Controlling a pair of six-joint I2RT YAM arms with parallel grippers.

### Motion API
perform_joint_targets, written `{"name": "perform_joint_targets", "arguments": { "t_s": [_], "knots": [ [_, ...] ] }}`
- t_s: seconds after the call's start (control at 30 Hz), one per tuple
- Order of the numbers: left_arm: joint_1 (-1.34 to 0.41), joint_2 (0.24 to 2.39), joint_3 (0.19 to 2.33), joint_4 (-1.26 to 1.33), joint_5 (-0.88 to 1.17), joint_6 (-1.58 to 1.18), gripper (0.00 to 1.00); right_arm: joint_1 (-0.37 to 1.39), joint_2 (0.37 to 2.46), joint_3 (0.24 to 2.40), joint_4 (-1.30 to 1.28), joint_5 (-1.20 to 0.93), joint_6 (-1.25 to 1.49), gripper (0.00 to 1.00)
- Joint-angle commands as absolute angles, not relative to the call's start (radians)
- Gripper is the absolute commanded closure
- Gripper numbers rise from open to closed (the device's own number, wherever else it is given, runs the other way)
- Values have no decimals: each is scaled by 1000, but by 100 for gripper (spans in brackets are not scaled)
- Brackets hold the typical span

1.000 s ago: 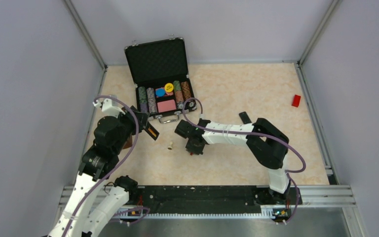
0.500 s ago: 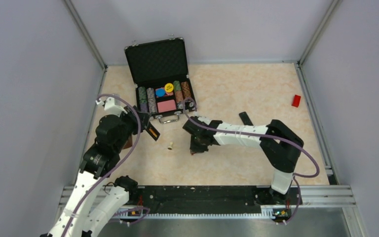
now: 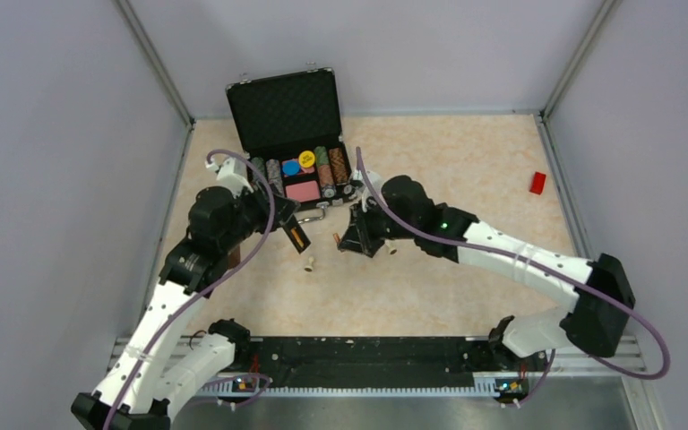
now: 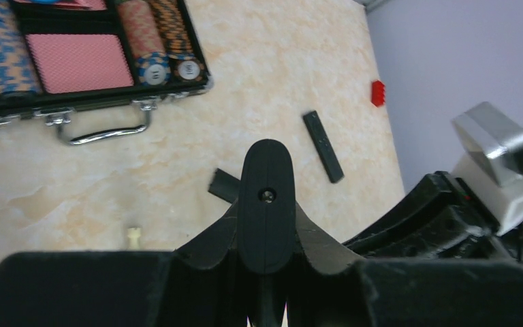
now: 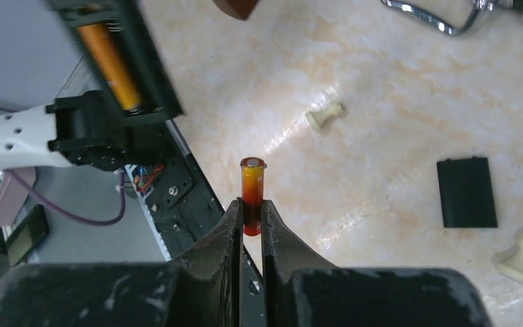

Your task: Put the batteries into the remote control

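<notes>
My left gripper (image 3: 285, 227) (image 4: 267, 212) is shut on the black remote control (image 3: 297, 237), which I see end-on in the left wrist view (image 4: 267, 194). In the right wrist view its open battery bay (image 5: 119, 65) faces me with one orange battery (image 5: 109, 63) inside. My right gripper (image 3: 347, 240) (image 5: 250, 208) is shut on the second red-orange battery (image 5: 252, 191) (image 3: 338, 239), held off the table a short way right of the remote. The black back cover (image 5: 466, 192) (image 4: 224, 184) lies flat on the table.
An open case of poker chips (image 3: 291, 134) (image 4: 75, 61) stands at the back left. Cream pegs (image 3: 308, 265) (image 5: 325, 116) (image 5: 521, 257) lie near the grippers. A separate black bar (image 4: 323, 146) and a red block (image 3: 537, 182) lie to the right.
My right gripper has lifted almost straight up from the table, with the battery in it. My left gripper has carried the remote right and farther from the base.
</notes>
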State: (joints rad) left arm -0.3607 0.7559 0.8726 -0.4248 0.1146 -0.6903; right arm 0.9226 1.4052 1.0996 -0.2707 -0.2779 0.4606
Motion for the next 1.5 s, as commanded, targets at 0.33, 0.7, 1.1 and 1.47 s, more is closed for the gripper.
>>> {"name": "perform_joint_targets", "arguments": {
  "t_s": [0.33,0.7,1.1,1.47],
  "knots": [
    [-359,984,932,70,726,-825,100,930,993,1019,-205,-262,77,100],
    [-410,1051,877,334,782,-913,100,930,928,1023,-233,-256,127,100],
    [-449,1101,868,390,775,-910,100,968,896,965,-137,-278,91,100],
    [-464,1132,854,395,706,-1010,100,975,1027,1162,-351,-154,330,100]
  ]
}}
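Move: The remote's open compartment, held by the left hand with one battery already in it, lies about 11 cm to the left of the right hand, some 2 cm back and 5 cm higher. On the table, roughly 18 cm below the right hand, the battery cover is 8 cm ahead and 6 cm right, the pawn 3 cm ahead and 11 cm left. From the left hand, the second battery is some 12 cm right, 4 cm back and 8 cm below. The remote, still gripped in the left hand, is swung about 13 cm to the right and some 6 cm up towards the second battery, turning some 40 degrees clockwise and rolling. The battery, kept pinched between the right fingertips, rises about 12 cm to meet the remote, backing off 6 cm right and 4 cm towards the base as the wrist rolls; both hands slow to a near hover. ##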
